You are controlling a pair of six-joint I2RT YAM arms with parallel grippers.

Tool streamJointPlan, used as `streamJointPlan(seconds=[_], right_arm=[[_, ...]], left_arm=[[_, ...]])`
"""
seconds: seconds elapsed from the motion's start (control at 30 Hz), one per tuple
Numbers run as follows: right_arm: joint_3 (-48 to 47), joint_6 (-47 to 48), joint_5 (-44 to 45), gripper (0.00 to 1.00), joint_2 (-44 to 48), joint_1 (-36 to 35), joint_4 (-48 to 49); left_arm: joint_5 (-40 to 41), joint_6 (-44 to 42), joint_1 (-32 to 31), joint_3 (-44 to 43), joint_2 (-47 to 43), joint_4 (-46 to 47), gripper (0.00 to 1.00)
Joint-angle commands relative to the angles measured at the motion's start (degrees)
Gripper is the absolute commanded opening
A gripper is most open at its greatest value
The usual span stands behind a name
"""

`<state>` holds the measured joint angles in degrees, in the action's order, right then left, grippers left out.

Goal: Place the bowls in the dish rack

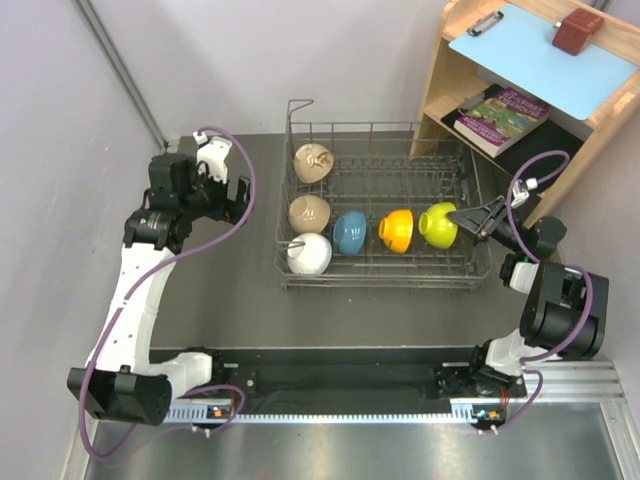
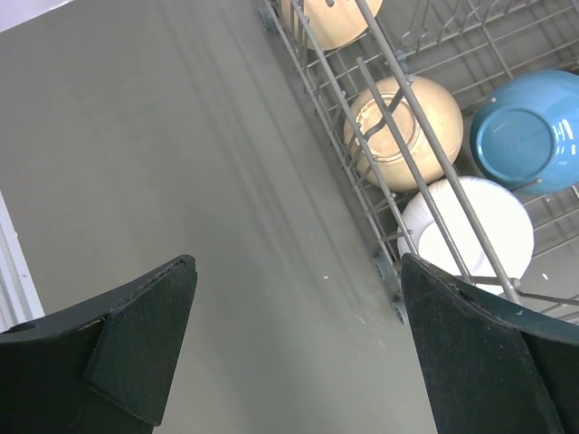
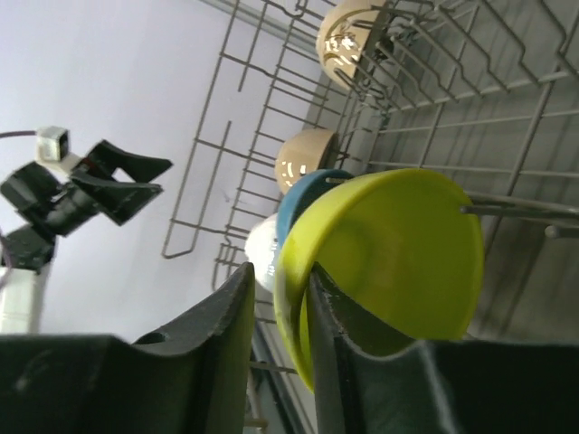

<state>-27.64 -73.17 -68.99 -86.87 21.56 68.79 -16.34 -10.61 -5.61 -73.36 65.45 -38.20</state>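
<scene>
Six bowls stand in the grey wire dish rack [image 1: 385,277]. Two beige ones [image 1: 313,162] [image 1: 309,213] and a white one [image 1: 309,254] line its left side. Blue [image 1: 349,232], orange [image 1: 397,230] and yellow-green [image 1: 437,224] bowls form the front row. My right gripper [image 3: 280,276] straddles the rim of the yellow-green bowl [image 3: 398,244], which rests among the prongs. One finger is inside the bowl, and the other stands a small gap off its outside, so the jaws are slightly open. My left gripper [image 2: 297,271] hangs wide open over bare table, left of the rack [image 2: 335,117].
A wooden shelf unit [image 1: 440,80] stands at the back right, close to the rack's right end. It holds a blue clipboard [image 1: 545,55], a red block [image 1: 578,30] and a book [image 1: 502,115]. The rack's tall wire sides surround the bowls.
</scene>
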Motion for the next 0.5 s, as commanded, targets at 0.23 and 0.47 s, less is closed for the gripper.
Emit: streamJointPlan(seconds=[0.23,0.47], right_arm=[[-5.7,30.5,8.5,0.47,6.6,2.6,-31.6],[-9.8,35.2,9.8,0.55,12.9,2.7,-40.7]], left_arm=[[-2.2,0.1,-0.2,1.1,-2.6,1.1,0.99],[-1.7,-0.8,-0.5,0.9,-1.4,1.0,0.99]])
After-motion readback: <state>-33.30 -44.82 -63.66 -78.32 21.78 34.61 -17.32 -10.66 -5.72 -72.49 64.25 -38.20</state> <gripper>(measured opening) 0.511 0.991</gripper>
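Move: The right hand has the rim of the lime green bowl between its loosening fingers; the bowl's middle lies about 4 cm to the left, 2 cm back and some 3 cm below. The orange bowl stands beyond it, about 13 cm left of the hand and 3 cm back, with the blue bowl some 23 cm left and 3 cm back, both about 4 cm lower. From the idle left hand the green bowl is roughly 42 cm right, 5 cm back and 12 cm down. Forward, to the right and down in nearly equal parts, the right hand eases about 2.5 cm in all, its fingertips dipping some 10 degrees and swinging slightly clockwise. The already loosening fingers open on to about half, freeing their pinch on the green bowl's rim, which stays between them. ##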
